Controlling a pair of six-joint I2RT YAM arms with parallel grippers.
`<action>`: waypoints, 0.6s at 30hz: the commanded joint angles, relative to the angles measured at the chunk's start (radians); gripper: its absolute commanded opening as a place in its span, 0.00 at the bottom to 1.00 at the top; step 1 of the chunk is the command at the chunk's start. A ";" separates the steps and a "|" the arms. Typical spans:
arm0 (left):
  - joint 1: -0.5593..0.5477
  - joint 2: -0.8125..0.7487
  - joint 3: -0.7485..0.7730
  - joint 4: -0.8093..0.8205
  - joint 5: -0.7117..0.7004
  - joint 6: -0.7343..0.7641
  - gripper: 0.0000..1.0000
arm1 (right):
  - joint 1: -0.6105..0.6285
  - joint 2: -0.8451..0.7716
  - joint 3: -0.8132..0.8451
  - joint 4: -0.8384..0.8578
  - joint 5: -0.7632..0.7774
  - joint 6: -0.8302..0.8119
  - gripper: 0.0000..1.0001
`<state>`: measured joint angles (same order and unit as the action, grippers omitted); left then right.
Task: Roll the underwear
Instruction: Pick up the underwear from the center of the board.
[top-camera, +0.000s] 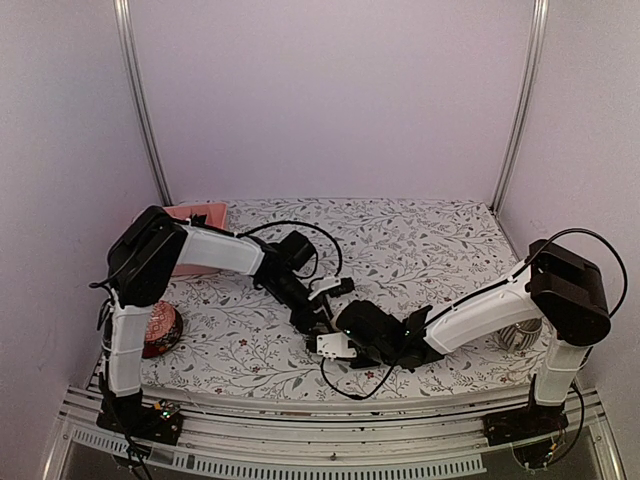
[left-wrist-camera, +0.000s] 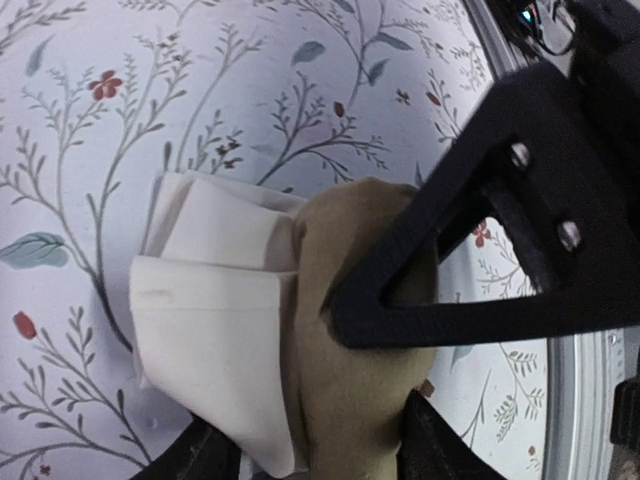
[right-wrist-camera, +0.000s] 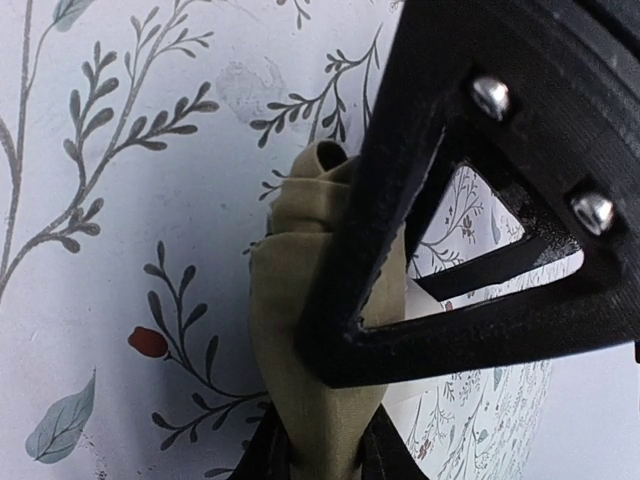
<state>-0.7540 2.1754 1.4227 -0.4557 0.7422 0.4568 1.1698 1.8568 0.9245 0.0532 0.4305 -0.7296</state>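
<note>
The tan-beige underwear (left-wrist-camera: 355, 370) is bunched into a thick fold on the flowered tablecloth, its pale band (left-wrist-camera: 215, 320) folded on the left side. My left gripper (left-wrist-camera: 315, 455) has its fingers against both sides of this bundle and is closing on it. In the right wrist view the same tan underwear (right-wrist-camera: 300, 330) narrows into a pinch where my right gripper (right-wrist-camera: 320, 450) is shut on it. Seen from above, the left gripper (top-camera: 322, 322) and the right gripper (top-camera: 348, 335) meet near the table's front centre, each one's black finger frame crossing the other's wrist view.
A pink item (top-camera: 195, 213) lies at the back left corner. A dark red round object (top-camera: 160, 330) sits by the left arm's base, and a metallic object (top-camera: 520, 335) stands by the right arm's base. A black cable (top-camera: 355, 385) loops off the front edge.
</note>
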 joint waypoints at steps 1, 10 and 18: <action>-0.015 0.044 -0.005 -0.076 -0.053 0.002 0.46 | -0.008 0.015 -0.002 -0.062 -0.041 0.018 0.08; -0.045 -0.015 -0.056 -0.049 -0.057 0.029 0.00 | -0.021 0.000 0.007 -0.070 -0.043 0.037 0.22; -0.014 -0.160 -0.137 0.084 -0.105 -0.062 0.00 | -0.022 -0.138 0.006 -0.110 0.053 0.128 0.86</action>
<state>-0.7807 2.1021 1.3361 -0.4213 0.7048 0.4522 1.1553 1.8194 0.9260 0.0109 0.4377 -0.6743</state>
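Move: The rolled underwear lies low between the two hands, its middle roughly 2 cm to the left hand's right and 1 cm ahead, about level with the fingertips; the left fingers already straddle its left part. It is about 2 cm to the right hand's left and 1 cm ahead, and that hand still pinches it. From the left hand, the red dish stands about 35 cm left and 2 cm ahead, the pink box about 35 cm left and 33 cm ahead. The rolled underwear is taken over by the left hand: its fingers, a bit over half open, shut and pinch the roll's left part while the hand draws back about 1.5 cm. Once the left fingers have closed, the right ones open to about two thirds and let go of the roll, the hand rising about 1 cm and easing nearly as far to the right. ##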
